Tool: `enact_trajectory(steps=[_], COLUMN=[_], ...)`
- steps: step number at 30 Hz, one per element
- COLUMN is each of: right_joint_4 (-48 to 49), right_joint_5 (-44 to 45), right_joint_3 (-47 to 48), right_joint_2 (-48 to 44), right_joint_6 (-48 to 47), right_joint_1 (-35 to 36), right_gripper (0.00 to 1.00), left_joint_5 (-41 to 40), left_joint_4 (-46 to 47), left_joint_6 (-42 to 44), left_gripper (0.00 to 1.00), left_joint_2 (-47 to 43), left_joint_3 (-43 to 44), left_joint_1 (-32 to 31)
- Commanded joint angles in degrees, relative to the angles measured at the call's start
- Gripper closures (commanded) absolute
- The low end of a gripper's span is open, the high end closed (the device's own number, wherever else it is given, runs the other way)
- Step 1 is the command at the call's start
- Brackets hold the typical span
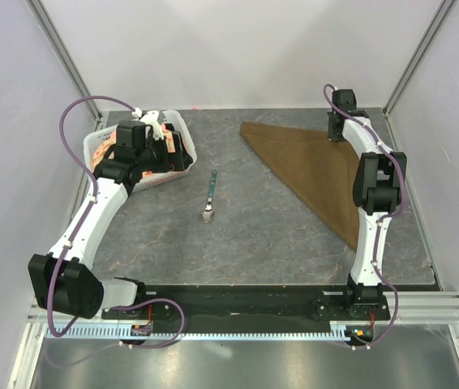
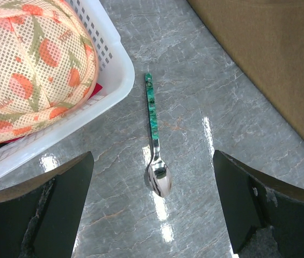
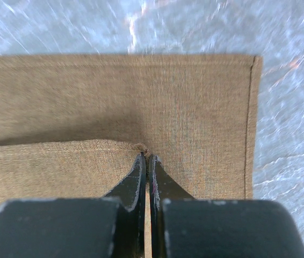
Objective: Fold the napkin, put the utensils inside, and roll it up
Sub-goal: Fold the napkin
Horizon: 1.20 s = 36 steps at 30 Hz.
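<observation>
The brown napkin (image 1: 311, 166) lies folded into a triangle at the right of the table. My right gripper (image 1: 336, 134) is at its far right corner, and in the right wrist view the gripper (image 3: 146, 156) is shut on a folded edge of the napkin (image 3: 195, 97). The utensil, a teal-handled spoon (image 1: 210, 197), lies on the table left of the napkin, head towards me. My left gripper (image 1: 181, 156) hovers by the basket, open and empty. In the left wrist view the spoon (image 2: 154, 134) lies ahead between the wide-apart fingers (image 2: 60, 204), and the napkin (image 2: 270, 54) shows at the upper right.
A white plastic basket (image 1: 182, 130) at the far left holds an orange-patterned mesh fabric item; its rim (image 2: 114, 59) lies close to the left of the spoon's handle. Grey marbled tabletop (image 1: 254, 243) surrounds everything, with enclosure walls on three sides.
</observation>
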Motion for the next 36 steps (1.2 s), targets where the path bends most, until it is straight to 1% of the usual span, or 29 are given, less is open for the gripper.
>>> enact_trajectory(steps=[1,4,5,15,36], right_joint_4=[-0.5,-1.3,-1.9,-2.2,-3.3], right_joint_5=[0.6,0.7,0.7,1.4,1.5], right_joint_3=[4.7,5.6,5.8,6.3,13.4], right_joint_2=[0.5,0.7,0.6,-2.3,4.9], right_joint_6=[-0.7,-0.7,-0.7,-1.4,-1.3], right_joint_1=[0.0,0.0,-1.5,-2.1,-4.6], right_gripper=[1.0,1.0,1.0,1.0,1.0], left_joint_5=[1.0,1.0,1.0,1.5,1.7], left_joint_4=[2.3,2.2,2.3,2.2,2.2], left_joint_6=[-0.6,-0.6,-0.6,-0.7,-0.8], left_gripper=[0.0,0.0,0.0,0.0,0.0], left_joint_2=[0.2,0.2,0.3,0.0,0.0], left_joint_3=[0.0,0.0,0.0,0.1,0.0], left_joint_1=[0.3,0.3,0.3,0.3,0.3])
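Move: The right hand already pinches the napkin's folded-over corner; the napkin's far-right corner, its goal, lies about 9 cm to its right, 6 cm ahead and 4 cm lower. The far-left corner is about 34 cm left of this hand and 5 cm ahead; the near tip is some 35 cm back, straight behind. From the idle left hand, the far-right corner is roughly 27 cm ahead, 59 cm right and 20 cm lower. Right hand, still pinching, carries the napkin corner about 4 cm right, slightly forward and up, towards the far-right corner. ##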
